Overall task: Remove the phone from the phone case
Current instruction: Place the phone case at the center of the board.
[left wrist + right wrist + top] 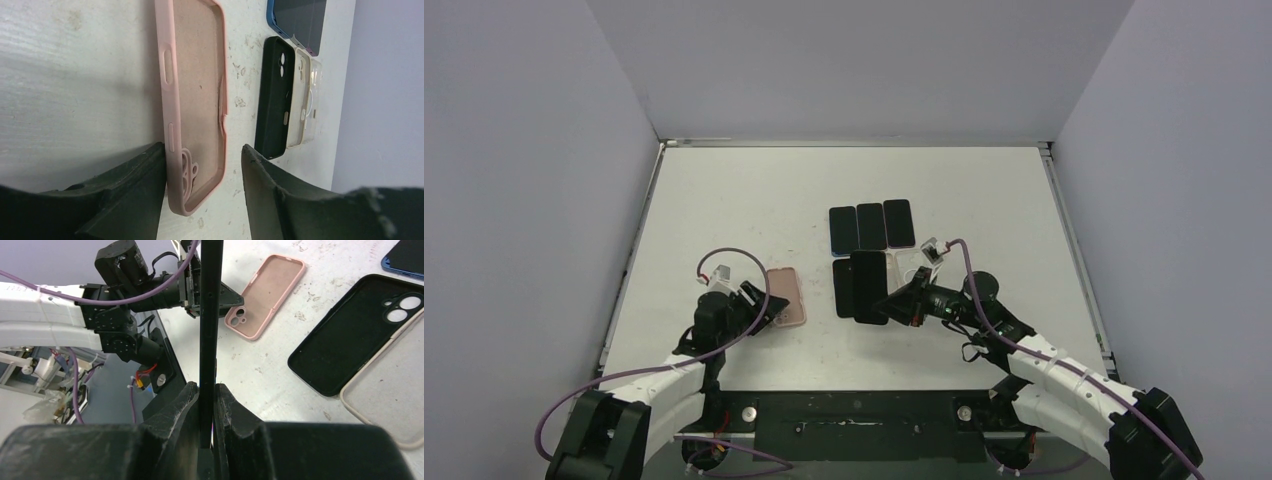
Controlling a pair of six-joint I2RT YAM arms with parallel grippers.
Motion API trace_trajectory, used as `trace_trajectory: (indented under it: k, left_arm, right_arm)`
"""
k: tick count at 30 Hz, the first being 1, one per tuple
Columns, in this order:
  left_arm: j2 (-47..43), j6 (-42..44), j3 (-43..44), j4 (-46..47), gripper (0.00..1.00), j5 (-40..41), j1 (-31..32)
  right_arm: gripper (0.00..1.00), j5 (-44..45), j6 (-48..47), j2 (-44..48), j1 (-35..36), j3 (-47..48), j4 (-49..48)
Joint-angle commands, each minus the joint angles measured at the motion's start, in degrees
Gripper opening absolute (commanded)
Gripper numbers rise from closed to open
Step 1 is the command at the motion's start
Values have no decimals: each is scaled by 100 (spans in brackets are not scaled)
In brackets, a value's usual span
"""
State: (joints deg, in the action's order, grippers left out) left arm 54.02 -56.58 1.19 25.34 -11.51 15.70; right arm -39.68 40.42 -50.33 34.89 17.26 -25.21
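An empty pink phone case (786, 297) (196, 95) (265, 295) lies open side up on the white table. My left gripper (759, 305) (202, 147) is open around the case's camera end. Its left finger (145, 170) is against the case's side and its right finger (260, 175) stands clear of it. My right gripper (894, 303) (207, 386) is shut on a black phone (870, 287) (209, 315). It holds the phone above the table, to the right of the pink case, and the right wrist view shows it edge-on.
An empty black case (842, 288) (274, 100) (345, 335) and a clear case (906, 265) (305, 100) (390, 395) lie mid-table. Three bare phones (871, 226) sit in a row behind them, and a blue one (295, 17) (405, 257) shows in both wrist views. The dark base rail (854, 425) runs along the near edge.
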Motion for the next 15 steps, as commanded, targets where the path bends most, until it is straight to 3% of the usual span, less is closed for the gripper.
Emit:
trace_trajectory:
  k: [1,9,15]
  left_arm:
    - [-52,182,214,-367,55,-203,-58]
    - [-547,806,1212,-2091,70,-371,-63]
    - [-853,1754,2331,-3454,79,-625,-59]
  right_arm:
    - [0,136,-449,23,-27,470,91]
    - [0,189,-1435,-90,-29,1047,1527]
    - [0,125,-2134,-332,-27,1422,2255]
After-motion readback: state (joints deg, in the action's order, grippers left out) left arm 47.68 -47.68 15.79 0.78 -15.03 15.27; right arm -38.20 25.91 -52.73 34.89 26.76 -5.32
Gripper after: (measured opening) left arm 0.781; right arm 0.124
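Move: The pink phone case lies flat under the left hand at its near left part, its middle about 5 cm ahead, 3 cm right and 2 cm lower. The black case lies some 7 cm ahead and 17 cm right of that hand. From the right hand, which holds the phone, the black case is roughly 13 cm ahead, 7 cm left and 12 cm below, the beige case 14 cm ahead and 1 cm right; the pink case is about 10 cm ahead and 21 cm left. The pink phone case is left on the board: the left hand's already half-open fingers spread wider, come free of its left wall and, after a brief hover, lift about 5 cm, rolling and turning slightly clockwise. The phone stays pinched by its right edge as the right hand eases about 1 cm forward and down, tipping the phone's left side down some 10 degrees. ##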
